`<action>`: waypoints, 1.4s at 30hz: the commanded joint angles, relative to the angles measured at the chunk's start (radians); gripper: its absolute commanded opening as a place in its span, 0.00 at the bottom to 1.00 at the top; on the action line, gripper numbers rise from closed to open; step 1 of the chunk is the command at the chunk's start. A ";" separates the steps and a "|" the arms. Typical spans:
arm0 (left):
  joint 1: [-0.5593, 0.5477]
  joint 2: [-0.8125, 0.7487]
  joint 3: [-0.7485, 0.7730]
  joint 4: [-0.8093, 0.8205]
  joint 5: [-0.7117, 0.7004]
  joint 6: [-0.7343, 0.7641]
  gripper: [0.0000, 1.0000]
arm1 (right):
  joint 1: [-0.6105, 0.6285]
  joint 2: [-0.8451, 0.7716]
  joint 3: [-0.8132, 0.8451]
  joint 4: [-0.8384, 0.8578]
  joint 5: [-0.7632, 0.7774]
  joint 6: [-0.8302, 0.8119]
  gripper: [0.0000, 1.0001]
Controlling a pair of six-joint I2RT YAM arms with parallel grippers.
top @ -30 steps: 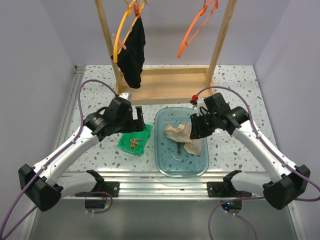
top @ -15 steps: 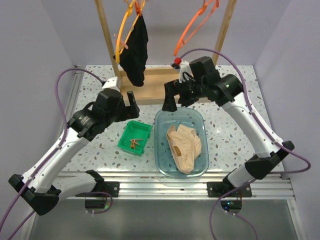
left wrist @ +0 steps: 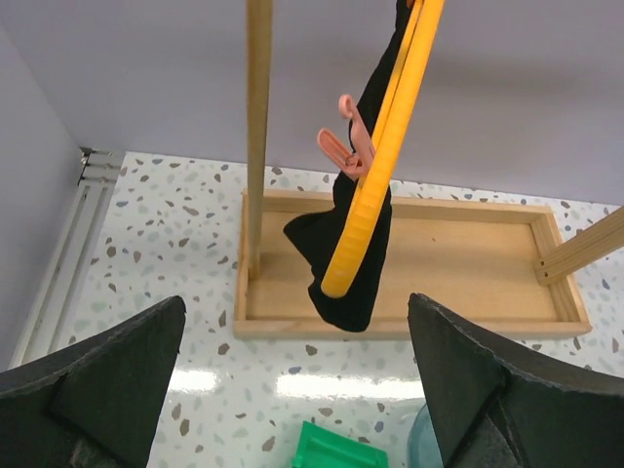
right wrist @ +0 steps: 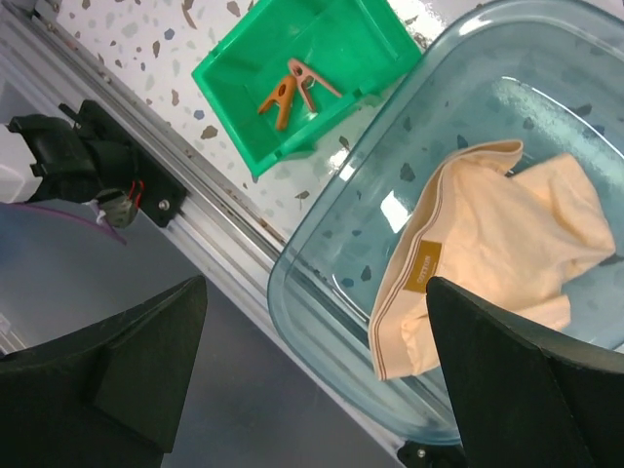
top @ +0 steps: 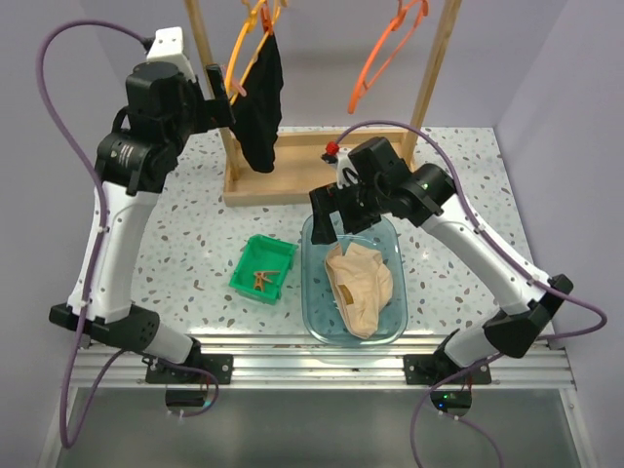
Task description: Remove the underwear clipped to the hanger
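Observation:
The black underwear (top: 261, 107) hangs from a yellow hanger (top: 237, 70) on the wooden rack, held by a pink clip (left wrist: 343, 141). In the left wrist view the black underwear (left wrist: 353, 268) and the hanger (left wrist: 385, 146) hang ahead of the fingers. My left gripper (top: 219, 93) is raised beside the hanger, open and empty (left wrist: 302, 390). The beige underwear (top: 359, 285) lies crumpled in the clear blue tub (top: 314, 322). My right gripper (top: 330, 214) hovers over the tub's far left rim, open and empty (right wrist: 312, 390), with the beige underwear (right wrist: 497, 234) below it.
A green bin (top: 276, 255) with brown clips (right wrist: 292, 88) stands left of the tub. An empty orange hanger (top: 382, 51) hangs at the rack's right. The rack's wooden base tray (top: 322, 180) lies behind the tub. The rack's left post (left wrist: 258, 146) stands close to the black underwear.
My left arm rose from beside the green bin up to the yellow hanger. My right gripper let go of the beige underwear in the tub and lifted to the tub's far rim.

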 commanded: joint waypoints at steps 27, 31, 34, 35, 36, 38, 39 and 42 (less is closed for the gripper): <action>0.061 0.374 0.256 0.080 0.332 0.157 0.56 | 0.005 -0.182 -0.155 0.018 0.051 0.075 0.82; 0.065 0.397 0.296 0.091 0.318 0.146 0.26 | 0.005 -0.166 -0.137 0.024 0.040 0.075 0.76; 0.065 0.394 0.310 0.106 0.293 0.135 0.00 | 0.005 -0.162 -0.134 0.029 0.039 0.072 0.73; 0.065 0.388 0.313 0.111 0.273 0.134 0.00 | 0.005 -0.162 -0.134 0.032 0.039 0.072 0.73; 0.065 0.383 0.316 0.120 0.267 0.133 0.00 | 0.005 -0.161 -0.135 0.032 0.037 0.072 0.72; 0.067 0.375 0.322 0.129 0.263 0.135 0.00 | 0.005 -0.159 -0.135 0.036 0.034 0.072 0.71; 0.067 0.371 0.327 0.134 0.263 0.133 0.00 | 0.005 -0.158 -0.134 0.036 0.033 0.072 0.71; 0.067 0.357 0.336 0.155 0.264 0.135 0.00 | 0.004 -0.152 -0.130 0.039 0.033 0.070 0.70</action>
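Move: Beyond the open left fingers hangs the near lower end of the yellow hanger: about 11 cm ahead, 4 cm to the right and 6 cm lower. The pink clip sits some 15 cm ahead, 5 cm right, level with the fingers. The black underwear's middle is roughly 20 cm ahead, 6 cm right and 8 cm lower. From the empty right hand, that hanger end is about 24 cm ahead, 18 cm left and 12 cm higher. Reaching some 11 cm forward, about 6 cm right and 7 cm down, the left hand turns about 15 degrees clockwise and brings its open fingers around the yellow hanger's near end, just short of the pink clip. The fingers close and pinch the bar, then rise about 2 cm. Meanwhile the empty right hand eases back and right about 4 cm above the tray, its fingers closing partway. ##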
